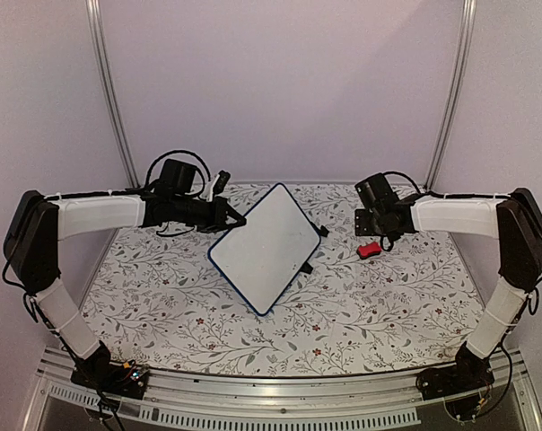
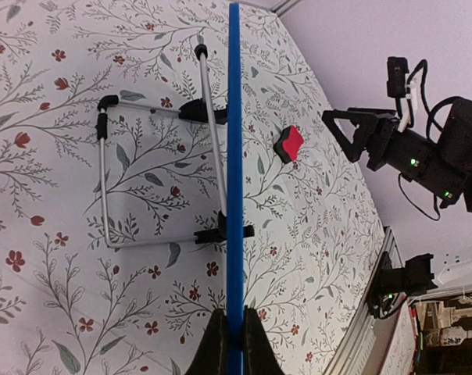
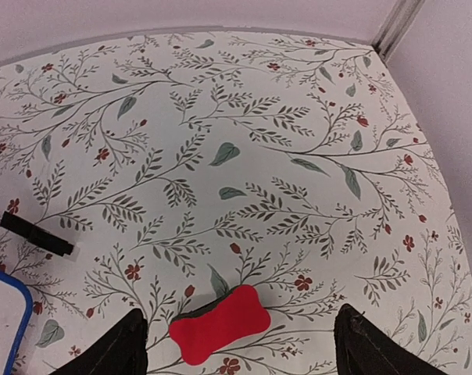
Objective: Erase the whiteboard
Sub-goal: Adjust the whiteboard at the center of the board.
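Observation:
The whiteboard (image 1: 266, 244), white with a dark blue frame, stands tilted like a diamond in the middle of the table, its face blank. My left gripper (image 1: 229, 215) is shut on its upper-left edge. In the left wrist view the blue frame (image 2: 234, 156) runs edge-on between my left gripper (image 2: 234, 340) and the wire stand (image 2: 103, 187) behind it. The red eraser (image 1: 370, 250) lies on the table at the right. My right gripper (image 3: 240, 336) hovers open above the eraser (image 3: 219, 324), one finger on each side, not touching it.
The table wears a floral cloth (image 1: 370, 314). A black foot of the stand (image 3: 37, 234) and a corner of the board's frame (image 3: 17, 312) show at the left of the right wrist view. Metal rails (image 1: 253, 413) line the near edge.

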You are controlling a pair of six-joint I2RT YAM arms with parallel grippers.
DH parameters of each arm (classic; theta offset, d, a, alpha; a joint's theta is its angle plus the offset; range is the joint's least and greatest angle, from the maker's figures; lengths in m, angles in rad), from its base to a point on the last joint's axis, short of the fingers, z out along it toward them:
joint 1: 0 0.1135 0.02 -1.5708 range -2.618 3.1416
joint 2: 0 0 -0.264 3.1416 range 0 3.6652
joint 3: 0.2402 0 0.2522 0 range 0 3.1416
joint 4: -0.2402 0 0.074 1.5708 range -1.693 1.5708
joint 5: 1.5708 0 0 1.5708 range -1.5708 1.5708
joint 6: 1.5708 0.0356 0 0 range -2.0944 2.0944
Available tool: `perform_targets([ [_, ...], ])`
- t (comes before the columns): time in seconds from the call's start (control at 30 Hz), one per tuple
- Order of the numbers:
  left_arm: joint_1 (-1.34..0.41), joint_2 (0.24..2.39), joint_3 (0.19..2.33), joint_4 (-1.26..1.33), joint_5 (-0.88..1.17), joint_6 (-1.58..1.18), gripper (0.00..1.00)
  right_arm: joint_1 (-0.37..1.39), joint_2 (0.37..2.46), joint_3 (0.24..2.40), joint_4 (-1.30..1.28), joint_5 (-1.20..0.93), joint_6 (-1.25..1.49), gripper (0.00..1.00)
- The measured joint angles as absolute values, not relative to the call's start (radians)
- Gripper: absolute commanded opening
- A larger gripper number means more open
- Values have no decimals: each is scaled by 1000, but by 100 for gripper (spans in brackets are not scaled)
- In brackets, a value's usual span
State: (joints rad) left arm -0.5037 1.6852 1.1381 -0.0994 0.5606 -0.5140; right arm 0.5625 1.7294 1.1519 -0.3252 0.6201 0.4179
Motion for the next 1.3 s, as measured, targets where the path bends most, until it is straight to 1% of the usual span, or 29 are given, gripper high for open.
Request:
perform_targets([
  [0.17, -504, 1685, 1138, -99, 560, -514, 0, 563, 1769, 1159, -253, 412, 288, 73],
  [0.23, -504, 1685, 1138, -99, 560, -514, 0, 562, 1787, 1172, -242, 339, 223, 71],
  [0.43, -504, 1685, 1137, -99, 558, -519, 0, 548, 1817, 1264, -237, 118, -1, 60],
  [0.6, -504, 1681, 1130, -94, 553, -526, 0, 530, 1843, 1308, -222, 31, -139, 54],
  [0.83, -504, 1681, 1129, -93, 552, -528, 0, 513, 1958, 1335, -218, 12, -269, 53],
  [1.03, -503, 1680, 1129, -93, 552, -529, 0, 460, 2032, 1385, -214, -26, -310, 53],
  [1.3, -501, 1680, 1129, -93, 553, -528, 0, 451, 2108, 1435, -213, -99, -350, 54],
])
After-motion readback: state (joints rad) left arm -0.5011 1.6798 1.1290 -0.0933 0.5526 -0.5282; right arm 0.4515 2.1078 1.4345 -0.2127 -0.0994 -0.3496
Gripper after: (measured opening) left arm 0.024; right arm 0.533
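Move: Some 5 cm ahead of the open right hand, 15 cm to its left and 9 cm below is the whiteboard's right corner. The upper stand foot juts out just past that corner, about 8 cm ahead, 14 cm left and 10 cm below the hand. The eraser lies roughly 2 cm back, 1 cm to the right and 10 cm down. From the left hand, the corner is about 7 cm ahead, 19 cm right and 13 cm below. Leaving the eraser behind, the right hand sweeps about 11 cm left towards the whiteboard's right corner while turning some 50 degrees counter-clockwise and narrowing its fingers to a half-open gap. It then sinks about 8 cm, easing forward, to come in low beside the upper stand foot. The left hand keeps its pinch on the board's raised upper-left edge. ##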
